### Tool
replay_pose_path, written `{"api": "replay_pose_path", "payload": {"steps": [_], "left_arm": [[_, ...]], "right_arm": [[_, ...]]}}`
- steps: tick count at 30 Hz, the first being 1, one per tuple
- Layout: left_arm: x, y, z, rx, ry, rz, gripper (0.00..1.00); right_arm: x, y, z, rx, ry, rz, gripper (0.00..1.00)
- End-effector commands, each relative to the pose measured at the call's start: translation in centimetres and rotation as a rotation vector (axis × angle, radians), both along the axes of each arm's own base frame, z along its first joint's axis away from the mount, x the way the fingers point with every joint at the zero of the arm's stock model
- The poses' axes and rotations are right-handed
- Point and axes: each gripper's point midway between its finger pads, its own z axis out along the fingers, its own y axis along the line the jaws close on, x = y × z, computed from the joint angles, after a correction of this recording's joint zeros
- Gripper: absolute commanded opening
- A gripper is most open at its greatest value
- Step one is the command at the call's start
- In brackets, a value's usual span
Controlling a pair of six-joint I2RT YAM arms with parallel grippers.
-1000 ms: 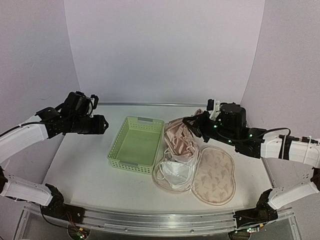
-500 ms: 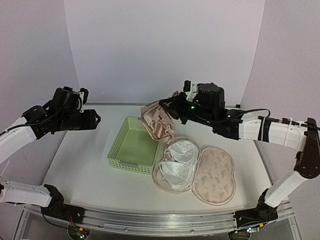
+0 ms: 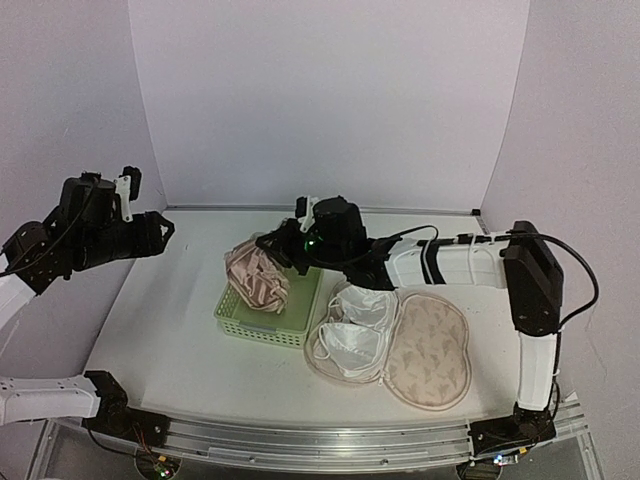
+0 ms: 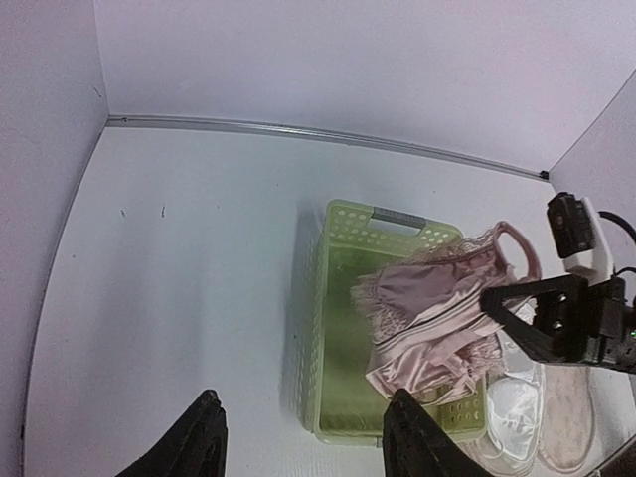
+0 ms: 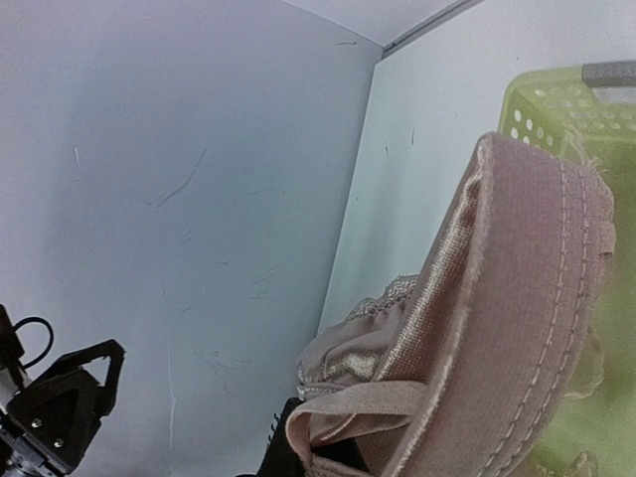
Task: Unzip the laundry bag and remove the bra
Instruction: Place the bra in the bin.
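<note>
The laundry bag (image 3: 432, 352) lies unzipped and spread flat at the right, its patterned lid folded out to the right. A white padded garment (image 3: 350, 338) rests in its other half. The pink satin bra (image 3: 257, 279) hangs from my right gripper (image 3: 273, 244), which is shut on it, and droops onto the left part of the green basket (image 3: 262, 332). In the left wrist view the bra (image 4: 434, 316) drapes over the basket (image 4: 318, 298). In the right wrist view the bra's strap (image 5: 517, 298) fills the lower right of the frame. My left gripper (image 3: 160, 234) is open, raised at the far left, holding nothing.
The right arm (image 3: 440, 262) stretches across the table's back from right to left. White walls enclose the table on three sides. The bag lies right beside the basket's right edge. Bare tabletop (image 4: 179, 278) lies left of the basket.
My right arm has swung left, carrying the bra from above the bag to over the basket. The left arm has drawn back to the left and upward.
</note>
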Motion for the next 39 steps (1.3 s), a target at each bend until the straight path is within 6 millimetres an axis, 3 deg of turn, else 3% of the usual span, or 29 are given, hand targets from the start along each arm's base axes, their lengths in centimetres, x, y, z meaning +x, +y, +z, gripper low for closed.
{"api": "replay_pose_path", "payload": {"steps": [1,10,20,29,39], "left_arm": [[-0.3,0.4,1.4,-0.002,-0.04,-0.001,0.54],[-0.5,0.2,1.2,0.001,-0.036,-0.018,0.54],[-0.4,0.0,1.3,-0.003,-0.035,-0.023,0.54],[0.1,-0.5,1.0,0.007,-0.015,-0.029,0.54],[0.7,-1.0,0.7,0.012,-0.001,-0.033,0.54]], "right_arm": [[0.7,1.8,1.8,0.113,-0.026,0.024,0.0],[2.2,2.5,-8.6,0.0,0.108,-0.004,0.0],[4.4,0.1,-13.7,-0.116,0.149,-0.094,0.02],[5.5,-1.2,-12.5,-0.186,0.126,-0.135,0.39],[5.2,-2.4,-9.2,-0.231,0.102,-0.153,0.47]]}}
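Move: The right hand, already pinching the hanging bra, is above the bin: the bin's middle is some 18 cm below, about 2 cm farther ahead and level sideways. The opened laundry bag lies roughly 24 cm to its right, 10 cm back and 22 cm below. From the idle left hand, the bin is about 21 cm to the right, 10 cm ahead and 27 cm below. The right hand lowers the bra about 17 cm into the bin, then opens halfway, letting go. ##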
